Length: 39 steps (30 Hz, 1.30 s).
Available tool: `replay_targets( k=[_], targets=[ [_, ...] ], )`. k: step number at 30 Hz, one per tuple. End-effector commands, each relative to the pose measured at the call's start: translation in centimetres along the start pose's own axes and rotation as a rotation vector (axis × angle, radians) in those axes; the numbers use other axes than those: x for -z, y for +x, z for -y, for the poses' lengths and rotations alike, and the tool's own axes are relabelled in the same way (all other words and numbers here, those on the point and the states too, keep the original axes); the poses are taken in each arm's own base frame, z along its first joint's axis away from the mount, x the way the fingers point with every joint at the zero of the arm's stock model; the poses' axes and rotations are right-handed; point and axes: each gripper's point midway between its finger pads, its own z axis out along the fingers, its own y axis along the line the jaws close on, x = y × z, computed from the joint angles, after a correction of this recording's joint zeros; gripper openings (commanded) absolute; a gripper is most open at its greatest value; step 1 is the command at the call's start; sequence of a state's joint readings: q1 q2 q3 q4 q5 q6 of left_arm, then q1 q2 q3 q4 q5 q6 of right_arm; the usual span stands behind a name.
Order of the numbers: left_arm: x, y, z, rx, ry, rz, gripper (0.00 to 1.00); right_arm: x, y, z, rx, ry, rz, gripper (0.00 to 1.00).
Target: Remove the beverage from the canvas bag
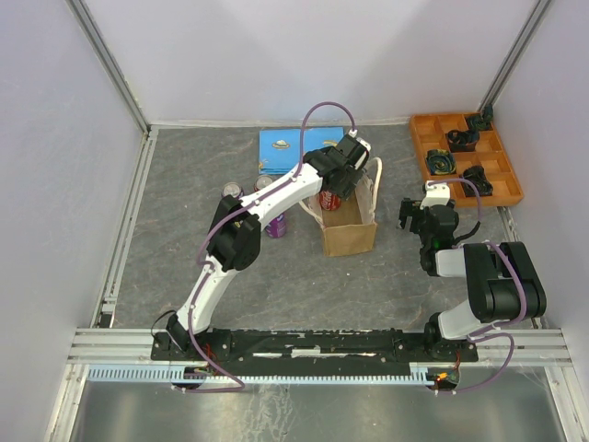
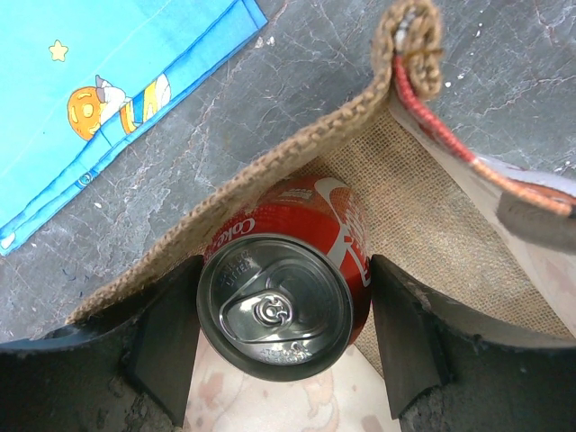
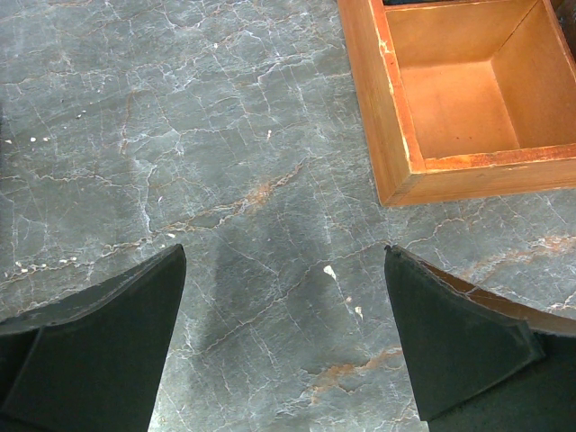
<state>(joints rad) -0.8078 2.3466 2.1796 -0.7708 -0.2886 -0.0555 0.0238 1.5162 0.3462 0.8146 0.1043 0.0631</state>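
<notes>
The tan canvas bag [image 1: 350,230] stands mid-table with its mouth open and its cream handles spread. Its woven rim [image 2: 297,148] shows in the left wrist view. A red cola can [image 2: 279,306] stands upright at the bag's back left corner [image 1: 329,199], top showing, lower body hidden behind the rim. My left gripper [image 1: 337,175] reaches down from above and is shut on the can, a finger [image 2: 166,337] against each side. My right gripper [image 1: 416,219] is open and empty over bare table right of the bag [image 3: 283,342].
A folded blue printed cloth [image 1: 293,150] lies behind the bag. A purple can [image 1: 276,225] and two silver-topped cans [image 1: 231,191] stand to its left. An orange compartment tray [image 1: 419,152] holding black parts sits back right, its corner [image 3: 396,135] near my right gripper.
</notes>
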Motion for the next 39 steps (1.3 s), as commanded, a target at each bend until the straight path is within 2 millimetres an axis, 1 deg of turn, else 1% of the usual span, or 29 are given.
replay_targets(
  k=[1, 3, 4, 8, 12, 16, 21, 25, 26, 27, 30, 32, 33, 34, 36, 38, 39],
  targets=[
    [0.4, 1.0, 1.6, -0.011, 0.087, -0.05, 0.03, -0.5, -2.2, -0.1, -0.003, -0.006, 0.068, 0.99],
    [1.8, -0.6, 1.6, -0.015, 0.111, -0.004, 0.03, -0.5, -2.3, -0.1, -0.002, -0.006, 0.07, 0.99],
    [2.9, -1.9, 1.5, -0.012, 0.123, 0.03, 0.03, -0.5, -2.2, -0.1, -0.002, -0.006, 0.067, 0.99],
    [8.1, -6.9, 1.1, -0.003, 0.182, 0.184, 0.03, -0.5, -2.3, 0.0, -0.002, -0.005, 0.068, 0.99],
    [13.8, -11.0, 0.1, 0.012, 0.212, 0.334, 0.03, -0.5, -2.3, -0.1, -0.002, -0.005, 0.069, 0.99],
    [18.2, -13.1, -1.3, 0.022, 0.203, 0.438, 0.03, -0.5, -2.3, -0.1, -0.002, -0.005, 0.068, 0.99],
    [23.4, -14.5, -3.7, 0.034, 0.144, 0.537, 0.03, -0.5, -2.3, -0.1, -0.003, -0.006, 0.069, 0.99],
    [27.9, -14.8, -5.8, 0.038, 0.075, 0.608, 0.03, -0.5, -2.3, -0.1, -0.004, -0.006, 0.069, 0.99],
    [29.4, -14.8, -6.6, 0.044, 0.05, 0.632, 0.03, -0.5, -2.3, -0.1, -0.002, -0.005, 0.069, 0.99],
    [30.4, -14.7, -7.3, 0.048, 0.025, 0.646, 0.03, -0.5, -2.2, -0.1, -0.003, -0.005, 0.067, 0.99],
    [33.1, -13.7, -9.3, 0.069, -0.05, 0.677, 0.03, -0.5, -2.3, -0.1, -0.003, -0.006, 0.069, 0.99],
    [34.5, -12.6, -10.8, 0.089, -0.103, 0.682, 0.03, -0.5, -2.3, -0.1, -0.003, -0.006, 0.069, 0.99],
    [35.1, -11.9, -11.5, 0.099, -0.127, 0.682, 0.03, -0.5, -2.3, -0.1, -0.003, -0.005, 0.068, 0.99],
    [34.9, -10.9, -11.9, 0.103, -0.15, 0.664, 0.03, -0.5, -2.2, -0.1, -0.003, -0.005, 0.068, 0.99],
    [35.4, -8.9, -12.8, 0.122, -0.184, 0.651, 0.03, -0.5, -2.3, -0.1, -0.003, -0.005, 0.069, 0.99],
    [35.5, -6.7, -13.3, 0.141, -0.197, 0.637, 0.03, -0.5, -2.3, -0.1, -0.003, -0.005, 0.069, 0.99],
    [35.0, -5.4, -13.2, 0.148, -0.197, 0.625, 0.03, -0.5, -2.3, -0.1, -0.003, -0.006, 0.069, 0.99]
  ],
)
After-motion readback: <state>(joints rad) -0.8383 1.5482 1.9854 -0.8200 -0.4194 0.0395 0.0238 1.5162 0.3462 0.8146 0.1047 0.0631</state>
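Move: The Coke can is already between the left hand's fingers, its middle some 4 cm below the hand point; the canvas bag around it is centred about 4 cm to the right and 3 cm back. It is bound for the group of drinks, roughly 20 cm left and 1 cm back: the near purple can stands about 14 cm left and 7 cm back, the red can 17 cm left and 3 cm ahead. From the right hand that group lies some 46 cm left, about level fore and aft. The Coke can, still pinched at its top end, is first drawn about 2 cm back and to the right inside the canvas bag, then lifted fast and clear of it in the left hand, some 31 cm up. The hand carries it about 12 cm left and 10 cm back in all, mostly late in the rise, while the wrist tips the fingers up and outward by some 30 degrees; the grip stays unchanged. ##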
